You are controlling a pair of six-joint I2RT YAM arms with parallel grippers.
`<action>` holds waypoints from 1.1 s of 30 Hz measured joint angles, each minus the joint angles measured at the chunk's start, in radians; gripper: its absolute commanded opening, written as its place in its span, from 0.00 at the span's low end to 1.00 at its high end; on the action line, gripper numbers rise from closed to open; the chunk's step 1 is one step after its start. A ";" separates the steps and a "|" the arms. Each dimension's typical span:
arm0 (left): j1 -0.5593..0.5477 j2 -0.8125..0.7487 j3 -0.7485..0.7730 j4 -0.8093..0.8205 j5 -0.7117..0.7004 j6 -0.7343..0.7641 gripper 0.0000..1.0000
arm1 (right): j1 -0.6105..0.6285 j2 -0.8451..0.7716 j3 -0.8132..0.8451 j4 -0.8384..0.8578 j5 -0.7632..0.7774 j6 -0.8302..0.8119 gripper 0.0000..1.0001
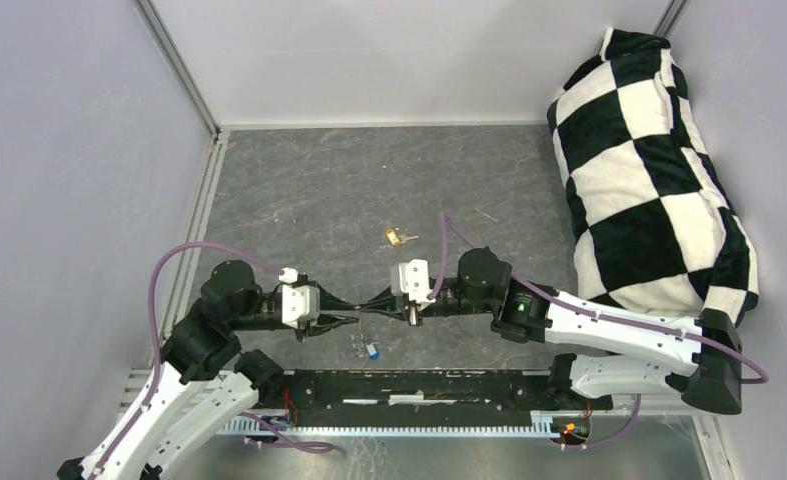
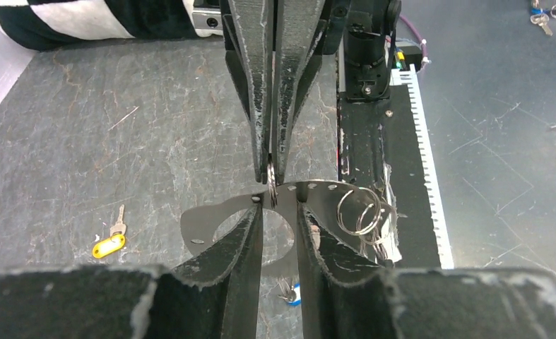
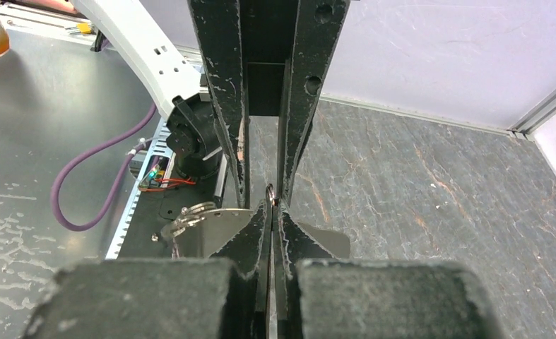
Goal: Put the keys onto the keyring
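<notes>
The keyring (image 2: pixel 326 192), a flat grey-silver metal loop with small holes along its rim, hangs between both grippers above the table; it also shows in the right wrist view (image 3: pixel 205 236). My right gripper (image 3: pixel 271 205) is shut on a small split ring (image 2: pixel 271 185) at the keyring's edge. The left gripper (image 2: pixel 278 207) has its jaws apart astride that edge, gripping nothing. Loose split rings (image 2: pixel 359 210) dangle from the band. The blue-headed key (image 1: pixel 371 351) lies on the table below the grippers. The gold key (image 1: pixel 396 237), with its yellow tag (image 2: pixel 110 244), lies farther out.
A black-and-white checkered cloth (image 1: pixel 649 170) is bundled along the right wall. The black base rail (image 1: pixel 419 385) runs along the near edge, just in front of the grippers. Grey walls enclose the table on the left, back and right.
</notes>
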 measured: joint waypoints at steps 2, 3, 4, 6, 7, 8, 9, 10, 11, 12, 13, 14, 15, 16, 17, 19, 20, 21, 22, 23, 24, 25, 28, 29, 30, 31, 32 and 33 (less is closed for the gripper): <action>0.000 0.006 -0.002 0.015 -0.002 -0.017 0.30 | 0.000 0.000 0.000 0.005 0.000 0.005 0.01; 0.000 0.008 -0.003 0.022 -0.002 -0.023 0.29 | -0.001 0.000 0.000 0.005 0.000 0.006 0.01; 0.000 0.008 -0.003 0.029 -0.004 -0.028 0.28 | -0.001 0.000 0.000 0.007 0.000 0.007 0.01; 0.000 0.008 -0.003 0.038 -0.008 -0.032 0.26 | -0.001 0.000 0.000 0.008 -0.002 0.008 0.01; 0.000 0.008 -0.003 0.042 -0.009 -0.035 0.25 | -0.001 0.001 0.000 0.008 -0.004 0.007 0.01; 0.000 0.008 -0.003 0.043 -0.009 -0.040 0.23 | -0.001 0.001 0.000 0.008 -0.005 0.007 0.01; 0.000 0.008 -0.003 0.045 -0.009 -0.043 0.22 | -0.001 0.002 0.000 0.008 -0.006 0.007 0.01; 0.000 0.008 -0.003 0.046 -0.009 -0.047 0.21 | -0.001 0.004 0.000 0.008 -0.008 0.007 0.01; 0.000 0.008 -0.003 0.046 -0.009 -0.048 0.20 | -0.001 0.006 0.000 0.009 -0.011 0.007 0.01; 0.000 0.008 -0.003 0.046 -0.009 -0.049 0.18 | -0.001 0.007 0.000 0.008 -0.012 0.007 0.01; 0.000 0.008 -0.003 0.045 -0.009 -0.050 0.16 | -0.001 0.010 0.000 0.009 -0.014 0.006 0.01; 0.000 0.008 -0.004 0.045 -0.009 -0.051 0.15 | -0.001 0.011 0.000 0.009 -0.015 0.006 0.01; 0.000 0.008 -0.004 0.045 -0.009 -0.051 0.12 | -0.002 0.011 0.000 0.008 -0.016 0.005 0.01; 0.000 0.008 -0.005 0.045 -0.008 -0.051 0.09 | -0.002 0.012 0.000 0.008 -0.017 0.004 0.01; 0.000 0.008 -0.005 0.045 -0.008 -0.051 0.06 | -0.002 0.013 0.000 0.008 -0.019 0.003 0.01; 0.000 0.008 -0.006 0.043 -0.007 -0.050 0.02 | -0.002 0.016 0.001 0.004 -0.026 -0.004 0.11; 0.000 0.008 -0.007 0.041 -0.006 -0.049 0.02 | -0.002 0.017 0.003 0.000 -0.029 -0.008 0.18; 0.000 0.008 -0.007 0.036 -0.002 -0.041 0.02 | -0.002 0.018 0.006 -0.009 -0.035 -0.014 0.25; 0.000 0.008 -0.007 0.031 0.004 -0.030 0.02 | -0.002 0.019 0.011 -0.018 -0.044 -0.023 0.29; 0.000 0.007 -0.007 0.023 0.010 -0.011 0.02 | -0.002 0.019 0.014 -0.026 -0.054 -0.027 0.31; 0.000 0.005 -0.007 0.013 0.018 0.017 0.02 | -0.001 0.018 0.020 -0.036 -0.063 -0.039 0.33; 0.000 -0.001 -0.007 0.002 0.023 0.045 0.02 | -0.001 0.012 0.023 -0.048 -0.066 -0.052 0.34; 0.000 -0.042 -0.009 -0.020 0.045 0.141 0.02 | 0.001 -0.035 0.024 -0.093 -0.059 -0.093 0.35; 0.000 -0.058 -0.009 -0.021 0.055 0.174 0.02 | 0.000 -0.053 0.024 -0.102 -0.055 -0.104 0.35; 0.000 -0.072 -0.009 -0.021 0.070 0.209 0.02 | 0.000 -0.077 0.024 -0.113 -0.050 -0.117 0.35; 0.000 -0.080 -0.009 -0.021 0.081 0.234 0.02 | 0.000 -0.103 0.024 -0.120 -0.040 -0.127 0.35; 0.000 -0.084 -0.008 -0.021 0.100 0.263 0.02 | 0.000 -0.129 0.024 -0.126 -0.033 -0.137 0.35; 0.000 -0.083 -0.008 -0.022 0.115 0.289 0.02 | -0.001 -0.150 0.024 -0.127 -0.026 -0.143 0.34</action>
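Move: The thin ring at the toothed rim of the metal crescent, still pinched in the right fingertips, stands between the left hand's open tips, about 1 cm to the left hand's right and level. From the left hand, the crescent's middle hangs roughly 1 cm back, 1 cm right and 3 cm below, its two big loose rings some 5 cm back, 1 cm right and 2 cm below; the blue-tagged key lies about 4 cm back, 1 cm right, some 26 cm down. For the right hand, the ring is right at its finger pads. The left hand holds nearly still while its fingers close and pinch the ring; only then does the right hand, which has kept its pinch, open its fingers about a third and draw off some 3 cm to the right and as far up, leaving the ring. As the right pulls away, the left keeps its grip and carries the ring about 2 cm back and 1 cm up, rolling some 20 degrees about its own fingers so that its forward side rises. ##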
